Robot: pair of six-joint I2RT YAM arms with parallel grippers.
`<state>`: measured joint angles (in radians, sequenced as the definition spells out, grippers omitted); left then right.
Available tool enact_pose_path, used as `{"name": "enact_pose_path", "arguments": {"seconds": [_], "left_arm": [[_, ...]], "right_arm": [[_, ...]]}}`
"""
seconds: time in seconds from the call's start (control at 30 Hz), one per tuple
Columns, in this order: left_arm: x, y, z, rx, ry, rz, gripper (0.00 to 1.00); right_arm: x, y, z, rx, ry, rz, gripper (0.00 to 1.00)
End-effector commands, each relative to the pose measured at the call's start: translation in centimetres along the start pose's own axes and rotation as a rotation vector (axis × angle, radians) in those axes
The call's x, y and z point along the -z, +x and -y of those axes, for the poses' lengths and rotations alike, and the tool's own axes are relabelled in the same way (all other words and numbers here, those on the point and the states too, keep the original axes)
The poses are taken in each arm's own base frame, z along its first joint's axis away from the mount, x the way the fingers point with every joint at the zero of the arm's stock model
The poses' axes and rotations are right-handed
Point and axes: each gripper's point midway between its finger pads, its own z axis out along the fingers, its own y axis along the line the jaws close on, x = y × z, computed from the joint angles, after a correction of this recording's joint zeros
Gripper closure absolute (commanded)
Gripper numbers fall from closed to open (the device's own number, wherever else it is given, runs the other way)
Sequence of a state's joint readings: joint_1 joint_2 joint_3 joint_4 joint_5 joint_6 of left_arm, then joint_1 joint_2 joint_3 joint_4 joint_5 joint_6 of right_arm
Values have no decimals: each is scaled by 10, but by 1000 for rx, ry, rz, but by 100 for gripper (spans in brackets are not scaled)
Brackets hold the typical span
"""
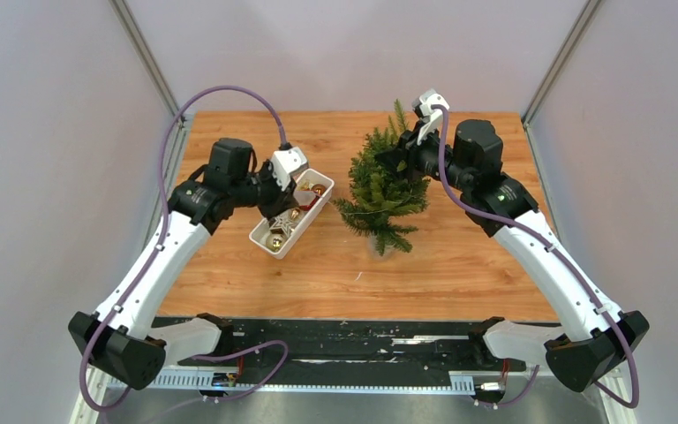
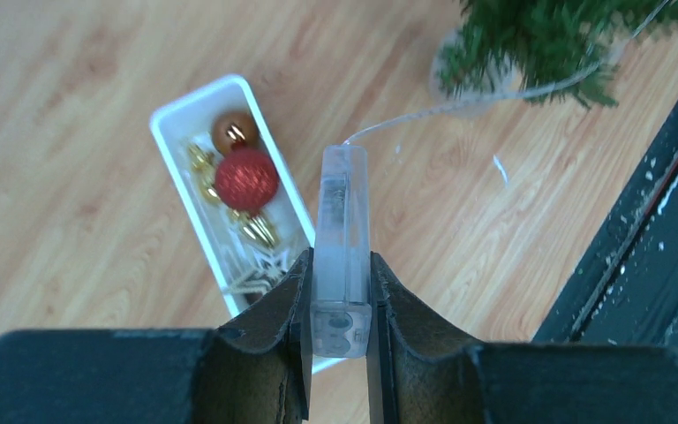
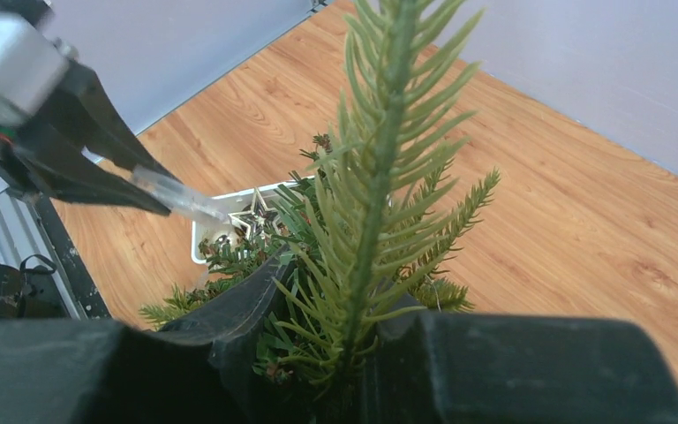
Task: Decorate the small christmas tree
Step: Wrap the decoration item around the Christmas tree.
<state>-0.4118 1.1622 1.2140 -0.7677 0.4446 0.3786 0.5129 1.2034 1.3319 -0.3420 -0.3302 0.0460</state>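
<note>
The small christmas tree [image 1: 381, 190] stands mid-table, bushy and green. My right gripper [image 1: 399, 159] is at its top, shut on the upright top shoot [image 3: 387, 168], which rises between the black fingers [image 3: 256, 305]. My left gripper [image 2: 340, 261] is shut on a clear plastic battery box [image 2: 342, 221] and hangs above the white tray [image 2: 169, 115]. A thin wire [image 2: 459, 102] runs from the box to the tree [image 2: 547, 35]. In the tray lie a red glitter bauble [image 2: 245, 179], a bronze bauble [image 2: 234, 131] and gold pieces.
The white tray [image 1: 313, 216] lies just left of the tree on the wooden table [image 1: 459, 265]. A black rail [image 1: 362, 340] runs along the near edge. Grey walls close the sides and back.
</note>
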Motion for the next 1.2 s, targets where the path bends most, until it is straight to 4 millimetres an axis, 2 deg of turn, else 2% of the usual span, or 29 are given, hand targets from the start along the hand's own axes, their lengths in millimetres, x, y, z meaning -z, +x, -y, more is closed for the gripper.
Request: {"name": "enact_pose_path", "arguments": {"seconds": [0.0,0.1,0.17,0.37,0.53,0.63,0.73,0.83,0.87,1.03,1.1,1.17], "left_arm": [[39,-80,-7,-88,-45,225,100],[52,-93,-9,-124,-71,245,100],[49,-92,-19,-151,-106,227,100],[15,-74,-43,-183,-132,142,100],[-11,-83,-57,-156,-113,131,100],[-20,-89,-59,-136,-85,140,100],[-25,-89,-49,-112,-23,145,100],[-10,-100,-29,-91,49,187,100],[3,-104,-19,-86,70,203,100],[71,-150,29,-130,185,374,100],[84,-157,33,-132,177,387,100],[87,-155,28,-143,142,374,100]], "right_arm": [[3,7,0,33,-17,-19,87],[2,7,-1,33,-23,-20,87],[1,5,-2,33,-28,-18,88],[-1,2,-3,34,-40,-16,88],[-4,4,-4,31,-57,-24,88],[-4,4,-9,31,-83,-25,88],[-3,2,-12,33,-96,-18,87],[-1,1,-11,62,-93,-15,87],[-1,3,-10,63,-92,-18,87],[-6,8,-7,58,-87,-33,87],[-7,9,-6,55,-84,-35,87],[-8,9,-7,52,-86,-35,87]]}}
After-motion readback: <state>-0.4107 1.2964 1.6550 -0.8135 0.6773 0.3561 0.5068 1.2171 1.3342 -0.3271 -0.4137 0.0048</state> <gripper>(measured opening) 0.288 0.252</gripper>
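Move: The left hand, with the clear battery tube already in its fingers and its wire running to the tree, has the tree's middle about 23 cm to its right, 5 cm ahead and slightly lower. The ornament box lies roughly 15 cm ahead, 1 cm to the right and 22 cm below; its red ball is 18 cm ahead, 4 cm right. The right hand already grips the upper tree, whose middle is some 15 cm beneath it, 1 cm ahead and 2 cm left. Still pinching the clear tube, the left hand bobs up about 10 cm, swings forward and down again beside the tree, then draws back and climbs steeply, ending some 14 cm higher and 4 cm farther right. Its fingers tip up and turn about 10 degrees clockwise. The right hand keeps its grip on the upper tree, turning slightly counter-clockwise. ##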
